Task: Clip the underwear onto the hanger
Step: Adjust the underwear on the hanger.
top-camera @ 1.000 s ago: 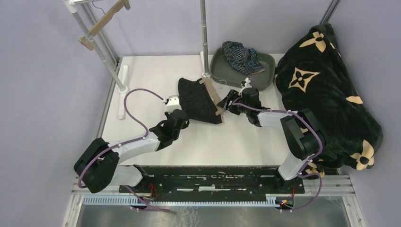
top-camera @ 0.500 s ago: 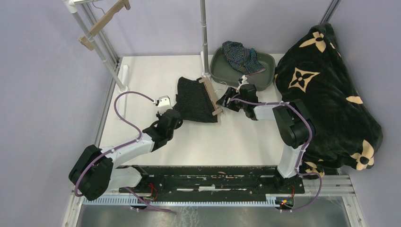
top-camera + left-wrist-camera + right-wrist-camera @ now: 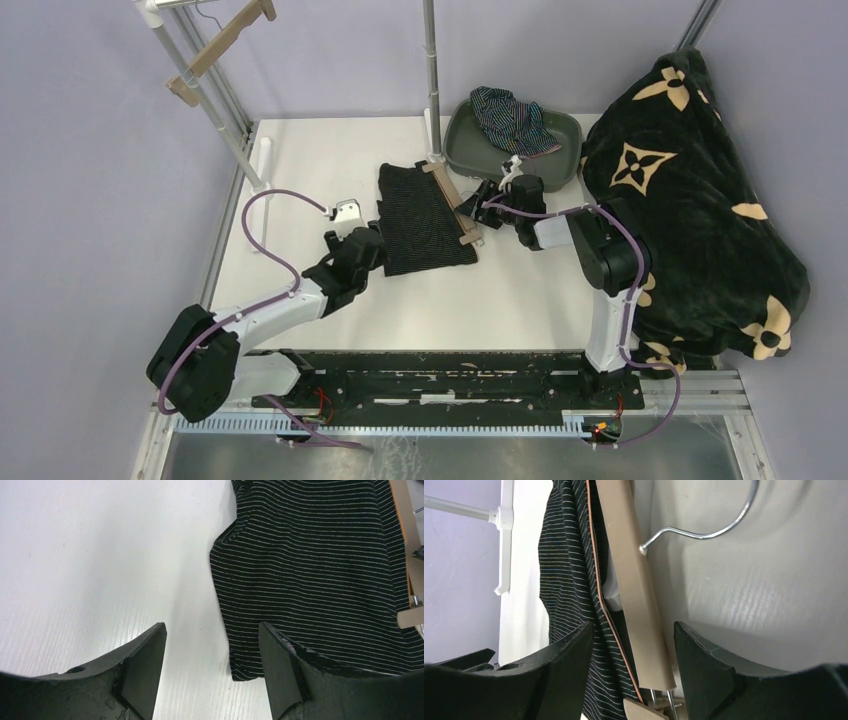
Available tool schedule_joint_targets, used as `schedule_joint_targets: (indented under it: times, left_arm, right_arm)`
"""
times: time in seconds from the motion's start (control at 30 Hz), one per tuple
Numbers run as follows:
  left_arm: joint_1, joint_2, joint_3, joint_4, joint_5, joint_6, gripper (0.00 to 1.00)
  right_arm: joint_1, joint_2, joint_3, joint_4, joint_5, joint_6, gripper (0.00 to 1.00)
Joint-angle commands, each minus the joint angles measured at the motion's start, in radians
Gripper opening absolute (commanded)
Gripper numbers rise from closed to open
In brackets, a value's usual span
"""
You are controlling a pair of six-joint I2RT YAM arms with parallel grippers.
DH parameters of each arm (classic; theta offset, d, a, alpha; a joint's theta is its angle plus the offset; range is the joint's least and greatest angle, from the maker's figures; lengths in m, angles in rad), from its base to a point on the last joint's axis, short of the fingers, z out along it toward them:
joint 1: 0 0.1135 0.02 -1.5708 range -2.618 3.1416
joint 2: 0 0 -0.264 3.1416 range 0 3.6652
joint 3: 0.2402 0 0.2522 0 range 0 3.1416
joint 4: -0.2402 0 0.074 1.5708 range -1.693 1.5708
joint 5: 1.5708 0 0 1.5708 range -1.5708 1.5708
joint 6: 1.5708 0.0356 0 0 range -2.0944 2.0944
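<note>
The black pinstriped underwear [image 3: 425,222] lies flat on the white table, its right edge along the wooden hanger [image 3: 453,203]. My left gripper [image 3: 366,243] is open at the garment's lower left corner. In the left wrist view the gripper [image 3: 212,665] holds nothing, and the underwear [image 3: 310,570] corner lies just inside the right finger. My right gripper [image 3: 489,205] is open at the hanger's near end. In the right wrist view its jaws [image 3: 631,660] straddle the hanger bar [image 3: 634,580] and the underwear's edge [image 3: 569,570]. A navy striped underwear [image 3: 515,118] lies in the tray.
The green tray [image 3: 568,152] stands at the back right, beside a big black blanket [image 3: 690,190] with tan flowers. A metal pole [image 3: 432,80] rises behind the hanger. A second wooden hanger [image 3: 220,45] hangs on the rack at the top left.
My left gripper has opened and let go of the pinstriped underwear's corner, and the garment has settled flat. The right gripper shifted slightly toward the back along the hanger.
</note>
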Motion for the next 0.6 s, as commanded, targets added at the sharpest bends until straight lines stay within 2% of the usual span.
schedule_joint_targets:
  times: [0.0, 0.3, 0.57]
  left_arm:
    - [0.005, 0.012, 0.059, 0.028, -0.029, -0.018, 0.74]
    - [0.006, 0.051, 0.093, 0.045, -0.022, -0.007, 0.74]
    - [0.007, 0.090, 0.112, 0.058, -0.017, -0.007, 0.74]
  right_arm:
    - [0.000, 0.038, 0.061, 0.118, -0.072, 0.019, 0.68]
    - [-0.012, 0.135, 0.101, 0.212, -0.142, 0.053, 0.63]
    - [-0.019, 0.195, 0.106, 0.323, -0.201, 0.096, 0.40]
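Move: Close by the right hand, the middle of the hanger's wooden bar lies about 3 cm ahead, 4 cm to its left and 2 cm lower. The underwear's middle is some 9 cm left and 4 cm back, the green basket's roughly 13 cm ahead and 8 cm right. From the left hand the hanger is around 10 cm ahead, 18 cm right and 7 cm below, with the underwear's middle about 6 cm ahead and 13 cm right. Easing left and forward about 2.5 cm in all and sinking slightly, the right hand brings its open fingers astride the hanger bar, its left side rolling up some 10 degrees, and partway in begins closing them to about two-thirds of their starting gap. The left hand, empty and wide open, creeps about 2 cm forward and right towards the underwear. ##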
